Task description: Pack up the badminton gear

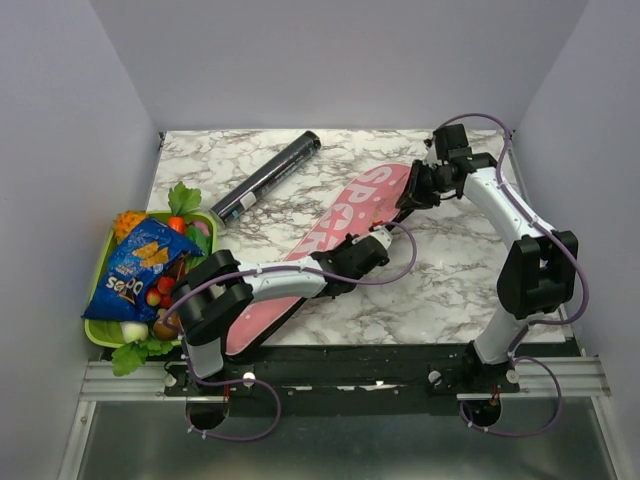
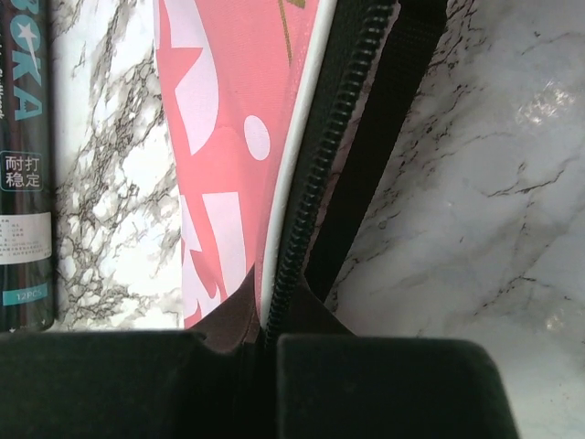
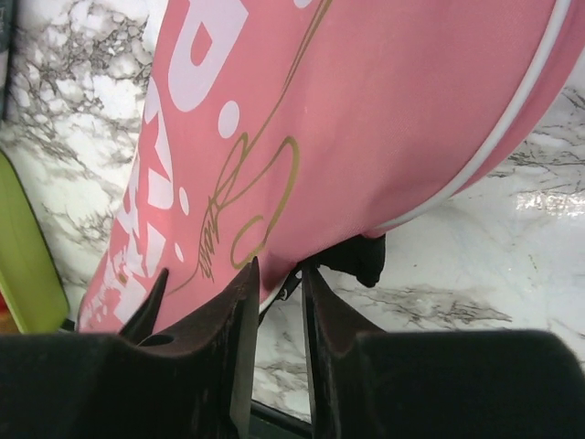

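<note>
The pink bag (image 1: 345, 222) lettered "SPORT" lies diagonally across the marble table. My left gripper (image 1: 377, 243) is shut on its black zipper edge (image 2: 320, 174) at mid length; the zipper runs between the fingertips (image 2: 230, 315). My right gripper (image 1: 413, 192) is at the bag's wide far end, jaws a narrow gap apart, open at the bag's rim (image 3: 274, 137) by a small zipper pull (image 3: 290, 283). The long black tube (image 1: 266, 178) lies apart to the bag's left and also shows in the left wrist view (image 2: 26, 165). No rackets show.
A green tray (image 1: 96, 334) of toy fruit with a blue snack packet (image 1: 135, 270) on it stands at the left edge; its rim shows in the right wrist view (image 3: 23, 256). Grey walls close in the table on three sides.
</note>
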`<state>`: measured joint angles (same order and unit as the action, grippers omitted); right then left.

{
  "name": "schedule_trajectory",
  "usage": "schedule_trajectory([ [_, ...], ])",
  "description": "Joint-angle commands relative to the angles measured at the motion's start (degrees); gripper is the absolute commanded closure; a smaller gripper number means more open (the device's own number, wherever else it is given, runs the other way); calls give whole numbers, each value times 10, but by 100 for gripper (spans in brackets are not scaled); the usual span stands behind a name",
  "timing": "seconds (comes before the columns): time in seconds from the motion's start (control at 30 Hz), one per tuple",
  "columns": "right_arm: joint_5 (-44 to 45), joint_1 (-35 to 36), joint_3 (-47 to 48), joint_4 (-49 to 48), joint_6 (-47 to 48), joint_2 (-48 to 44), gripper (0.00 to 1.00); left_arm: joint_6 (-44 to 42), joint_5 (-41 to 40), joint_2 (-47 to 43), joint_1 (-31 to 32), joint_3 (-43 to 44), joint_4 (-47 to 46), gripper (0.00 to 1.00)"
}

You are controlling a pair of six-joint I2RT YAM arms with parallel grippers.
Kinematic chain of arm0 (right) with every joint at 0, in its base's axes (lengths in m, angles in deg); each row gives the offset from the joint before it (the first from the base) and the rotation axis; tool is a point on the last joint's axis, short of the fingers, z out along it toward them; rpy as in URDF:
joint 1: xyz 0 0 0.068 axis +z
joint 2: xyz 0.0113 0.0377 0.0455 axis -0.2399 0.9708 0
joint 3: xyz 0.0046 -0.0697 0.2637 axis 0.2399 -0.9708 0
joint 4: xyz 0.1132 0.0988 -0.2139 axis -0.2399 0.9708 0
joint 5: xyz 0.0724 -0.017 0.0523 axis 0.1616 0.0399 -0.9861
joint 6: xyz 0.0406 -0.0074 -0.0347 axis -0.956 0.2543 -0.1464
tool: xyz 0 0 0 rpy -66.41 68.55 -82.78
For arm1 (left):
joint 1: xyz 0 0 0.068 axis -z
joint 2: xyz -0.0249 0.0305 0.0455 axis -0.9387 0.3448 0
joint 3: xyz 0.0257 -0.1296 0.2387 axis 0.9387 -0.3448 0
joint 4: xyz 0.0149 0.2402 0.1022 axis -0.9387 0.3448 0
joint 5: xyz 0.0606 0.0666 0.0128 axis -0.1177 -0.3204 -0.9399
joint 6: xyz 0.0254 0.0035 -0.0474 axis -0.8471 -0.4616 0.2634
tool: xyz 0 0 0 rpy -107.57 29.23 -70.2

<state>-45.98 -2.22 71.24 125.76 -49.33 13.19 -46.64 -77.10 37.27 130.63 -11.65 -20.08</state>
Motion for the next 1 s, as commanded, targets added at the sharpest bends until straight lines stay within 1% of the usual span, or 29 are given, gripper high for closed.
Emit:
schedule_trajectory([
  [0.0,-7,-1,-26,-36,57,-47,63,-10,6,-22,2,-11,20,100],
  [0.13,-12,-8,-37,-49,62,-63,61,-21,38,-44,1,-6,39,100],
  [0.17,-15,-12,-41,-55,61,-69,60,-23,57,-47,1,-4,48,100],
  [0.23,-25,-15,-57,-57,67,-92,60,-30,70,-56,1,6,61,100],
  [0.27,-28,-14,-65,-67,73,-130,60,-31,80,-64,1,10,75,100],
  [0.33,-52,-14,-114,-96,90,-174,59,-35,108,-77,1,20,87,100],
  [0.37,-57,-14,-141,-145,84,-203,59,-37,116,-80,1,24,97,100],
  [0.4,-59,-15,-165,-170,66,-241,59,-41,136,-85,1,27,104,100],
  [0.43,-80,-16,-201,-191,39,-254,61,-48,144,-86,1,37,110,100],
  [0.47,-112,-16,-208,-207,37,-257,63,-48,148,-90,1,42,122,100],
  [0.5,-183,-17,-206,-201,31,-247,66,-51,155,-90,0,48,129,100],
  [0.53,-229,-19,-190,-188,32,-240,67,-54,164,-90,0,54,136,100],
  [0.57,-265,-18,-184,-156,40,-236,65,-60,168,-86,1,67,152,100],
  [0.6,-287,-16,-189,-151,39,-238,48,-63,170,-85,0,72,157,100],
  [0.63,-276,-16,-197,-146,51,-254,39,-66,175,-84,0,78,162,100],
  [0.67,-255,-14,-212,-127,67,-266,34,-69,178,-83,0,80,166,100],
  [0.7,-201,-14,-220,-120,83,-277,34,-74,182,-84,0,81,166,100],
  [0.73,-172,-14,-228,-116,107,-296,34,-76,186,-84,-1,84,166,100],
  [0.8,-104,-14,-241,-101,124,-308,35,-80,204,-86,-5,86,166,100],
  [0.9,-39,-13,-261,-110,136,-349,36,-87,223,-88,-14,91,167,100],
  [0.97,-14,-14,-267,-118,141,-378,37,-99,234,-88,-21,90,170,100],
])
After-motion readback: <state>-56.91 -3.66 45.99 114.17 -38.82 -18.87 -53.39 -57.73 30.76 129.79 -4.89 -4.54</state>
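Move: The left hand already pinches the pink racket bag's zipper edge between its fingertips, with the shuttle tube about 13 cm ahead and 18 cm left of that hand, some 5 cm lower. The right fingers, slightly parted, are still at the same edge farther out. The edge stretch at the left fingers lies roughly 8 cm back, 7 cm left and 6 cm below the right hand. The black strap loop is about 3 cm ahead and 3 cm right of the right hand, a little lower. The right hand comes free of the zipper edge as its fingers open to about two thirds, rising and drawing back roughly 9 cm over the bag towards the part beside the left hand, fingers tipping outward some 20 degrees, then sinks about 3 cm, still open above the edge. The left hand keeps its pinch and pulls the bag edge back and up about 4 cm each and slightly right, turning clockwise and tipping its fingers farther down. ##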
